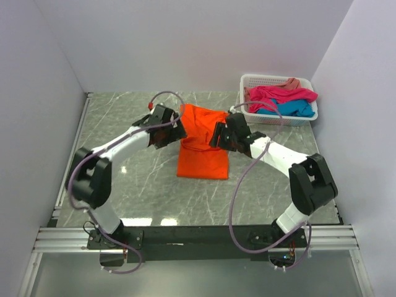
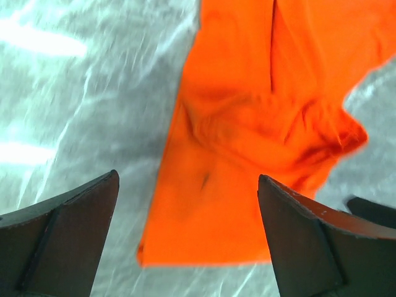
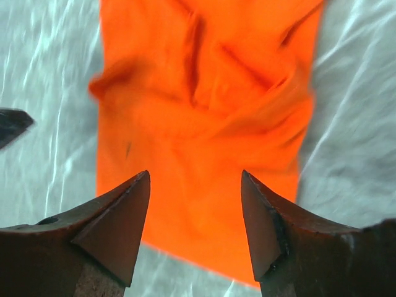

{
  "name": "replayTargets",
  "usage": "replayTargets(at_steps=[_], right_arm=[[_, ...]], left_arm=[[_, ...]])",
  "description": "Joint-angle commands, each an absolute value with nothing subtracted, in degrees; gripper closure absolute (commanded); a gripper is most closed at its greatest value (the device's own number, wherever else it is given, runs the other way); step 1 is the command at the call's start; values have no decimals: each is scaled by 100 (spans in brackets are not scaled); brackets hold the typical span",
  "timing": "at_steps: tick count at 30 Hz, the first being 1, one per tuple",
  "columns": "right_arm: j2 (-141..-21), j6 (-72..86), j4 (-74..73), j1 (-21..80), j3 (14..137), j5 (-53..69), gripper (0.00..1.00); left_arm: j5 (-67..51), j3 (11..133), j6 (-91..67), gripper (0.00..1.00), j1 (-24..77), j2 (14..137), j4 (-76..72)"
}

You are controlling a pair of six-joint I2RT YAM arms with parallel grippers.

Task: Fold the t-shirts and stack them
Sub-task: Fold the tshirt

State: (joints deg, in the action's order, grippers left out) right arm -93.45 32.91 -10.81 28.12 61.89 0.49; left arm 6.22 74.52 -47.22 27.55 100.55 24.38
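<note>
The orange t-shirt lies on the table as a long, narrow folded strip, wrinkled across its middle. My left gripper hovers at its left edge, and my right gripper at its right edge. Seen from the left wrist, the left gripper is open above the orange t-shirt, holding nothing. In the right wrist view the right gripper is also open over the orange t-shirt. A magenta t-shirt, a turquoise t-shirt and a salmon t-shirt lie bunched in the basket.
The white slotted basket stands at the back right, close behind my right arm. White walls enclose the marbled table on three sides. A metal rail runs along the near edge.
</note>
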Motion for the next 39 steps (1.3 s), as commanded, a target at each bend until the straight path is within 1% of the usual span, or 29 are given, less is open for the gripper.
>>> replayTargets(at_steps=[1, 5, 9, 11, 12, 16, 20, 23, 26, 29, 30, 31, 33, 35, 39], right_arm=[[-9009, 3199, -695, 3023, 5714, 817, 32], [-9447, 3120, -703, 3296, 5870, 809, 32], [-9931, 3068, -563, 3331, 6361, 844, 32], [-10264, 3024, -615, 3322, 6634, 774, 32], [-10387, 2963, -685, 3322, 6958, 634, 32], [-11046, 2848, -844, 3226, 7619, 71, 32], [-11355, 2944, -634, 3006, 8155, -219, 32], [-11443, 2805, -834, 2909, 8604, -211, 32], [-11146, 2366, -722, 3006, 8500, -18, 33], [-10741, 1243, -676, 3295, 8061, 369, 34], [-10671, 404, -764, 3418, 7946, 308, 34], [-10653, 48, -895, 3741, 7937, 12, 34], [-10862, -979, -1361, 4068, 8085, -630, 33], [-11091, -1203, -1660, 4385, 8278, -1533, 33], [-11522, -1257, -1828, 4447, 8718, -1793, 33]], left_arm=[[388, 6666, -4772, 1, 2777, 9231, 2286], [483, 5767, -4895, 1, 2777, 8571, 2302], [475, 4933, -5097, 1, 2777, 7868, 2251], [457, 4791, -5124, 1, 2769, 7551, 2285], [588, 4729, -5141, 0, 2769, 7480, 2363], [1037, 4632, -5194, 1, 2777, 7094, 2698], [932, 4588, -5159, 1, 2777, 6891, 2707], [984, 4544, -5168, 0, 2777, 6768, 2812], [1020, 4474, -5168, 0, 2777, 6662, 2848], [915, 4360, -5142, 1, 2777, 6583, 2778], [897, 4316, -5142, 1, 2777, 6557, 2760], [853, 4298, -5124, 1, 2769, 6557, 2742], [765, 4228, -5124, 1, 2777, 6522, 2716], [729, 4184, -5133, 1, 2777, 6487, 2716], [677, 4052, -5185, 1, 2777, 6425, 2663]])
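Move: From the right hand, the left end of the orange t-shirt's crumpled fold lies some 12 cm to the left, about level and 7 cm below. The shirt's straight near edge is about 14 cm back and 5 cm left, its far-left corner roughly 16 cm ahead and 10 cm left. The laundry basket stands about 19 cm ahead and 22 cm right. From the left hand, that fold end is only about 3 cm to the right, level with it and 7 cm below. Back, left and down at first, the right hand loops low over the shirt, runs forward about 13 cm while rising, then swings left and back over the crumpled fold's left end, turning counter-clockwise some 35 degrees with its left side dipping. Its fingers stay open. The left hand, wide open, clears out quickly, about 14 cm back and 8 cm left, away from the shirt. ##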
